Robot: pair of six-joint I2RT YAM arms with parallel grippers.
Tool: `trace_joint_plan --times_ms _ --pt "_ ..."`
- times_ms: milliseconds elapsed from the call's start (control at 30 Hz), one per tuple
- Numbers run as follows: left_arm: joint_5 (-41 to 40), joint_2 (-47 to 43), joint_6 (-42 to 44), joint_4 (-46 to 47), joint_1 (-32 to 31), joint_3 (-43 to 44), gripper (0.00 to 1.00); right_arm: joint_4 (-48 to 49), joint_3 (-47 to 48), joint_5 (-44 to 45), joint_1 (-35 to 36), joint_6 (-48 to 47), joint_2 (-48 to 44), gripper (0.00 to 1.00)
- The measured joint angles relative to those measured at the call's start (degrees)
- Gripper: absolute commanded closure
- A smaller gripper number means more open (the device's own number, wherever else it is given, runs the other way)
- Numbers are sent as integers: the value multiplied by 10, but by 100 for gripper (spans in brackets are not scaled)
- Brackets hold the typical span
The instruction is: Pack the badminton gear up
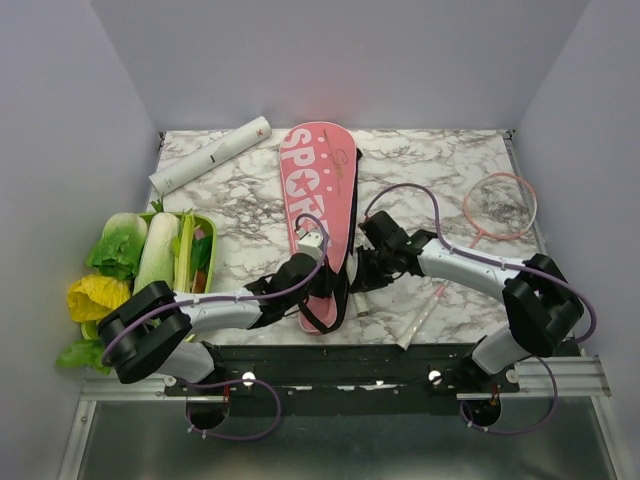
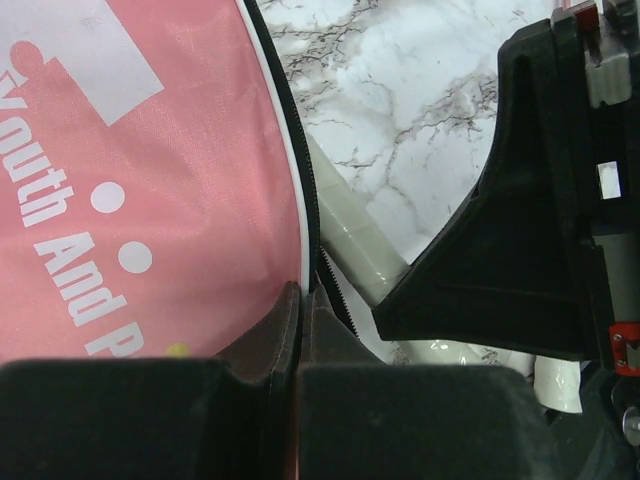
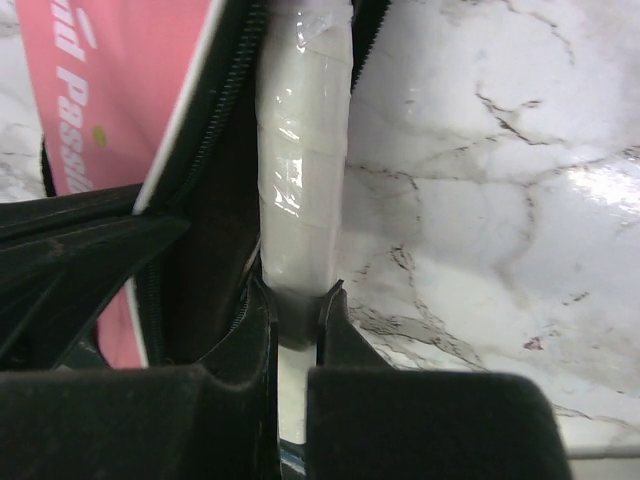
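The long pink cover [image 1: 318, 190] lettered "SPORT" lies down the middle of the marble table. My left gripper [image 1: 325, 280] sits at its near end, shut on the cover's zipper edge [image 2: 303, 250]; the fingertips [image 2: 285, 310] are pressed together. My right gripper [image 1: 360, 275] is just beside it, shut on a pale racket handle [image 3: 300, 150] that runs into the cover's open side. That handle [image 2: 350, 235] also shows in the left wrist view, next to the cover. Another pink-framed racket [image 1: 500, 205] lies at the right. A white tube [image 1: 210, 155] lies at the back left.
A green tray [image 1: 207, 235] of leafy vegetables stands at the left edge, with loose leaves [image 1: 95, 295] in front of it. The loose racket's handle [image 1: 422, 315] reaches the table's near edge. The two grippers are almost touching.
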Motion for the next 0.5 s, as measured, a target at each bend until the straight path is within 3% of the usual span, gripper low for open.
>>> trace_joint_plan --times_ms 200,267,300,500 --pt "0 14 -6 12 -1 0 100 35 -10 -25 8 31 2 96" --pt "0 17 -8 17 -1 0 100 50 -17 -28 13 43 2 88" --pt "0 17 -8 17 -2 0 100 57 -20 -28 16 48 2 78" --pt "0 18 -9 19 -5 0 100 78 -31 -27 23 73 2 56"
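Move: The right hand already grips the white racket handle; the bag's open side lies about 4 cm to its left and 1 cm lower, roughly level ahead. The bag edge pinched by the left hand is some 7 cm to its left and 1 cm back; the second racket's handle is about 17 cm right, 13 cm back and 4 cm lower. From the left hand, the open side lies about 3 cm right, 1 cm ahead and slightly below. Right hand carries the racket handle about 3 cm left under the left-held bag edge, then opens its fingers partway. ##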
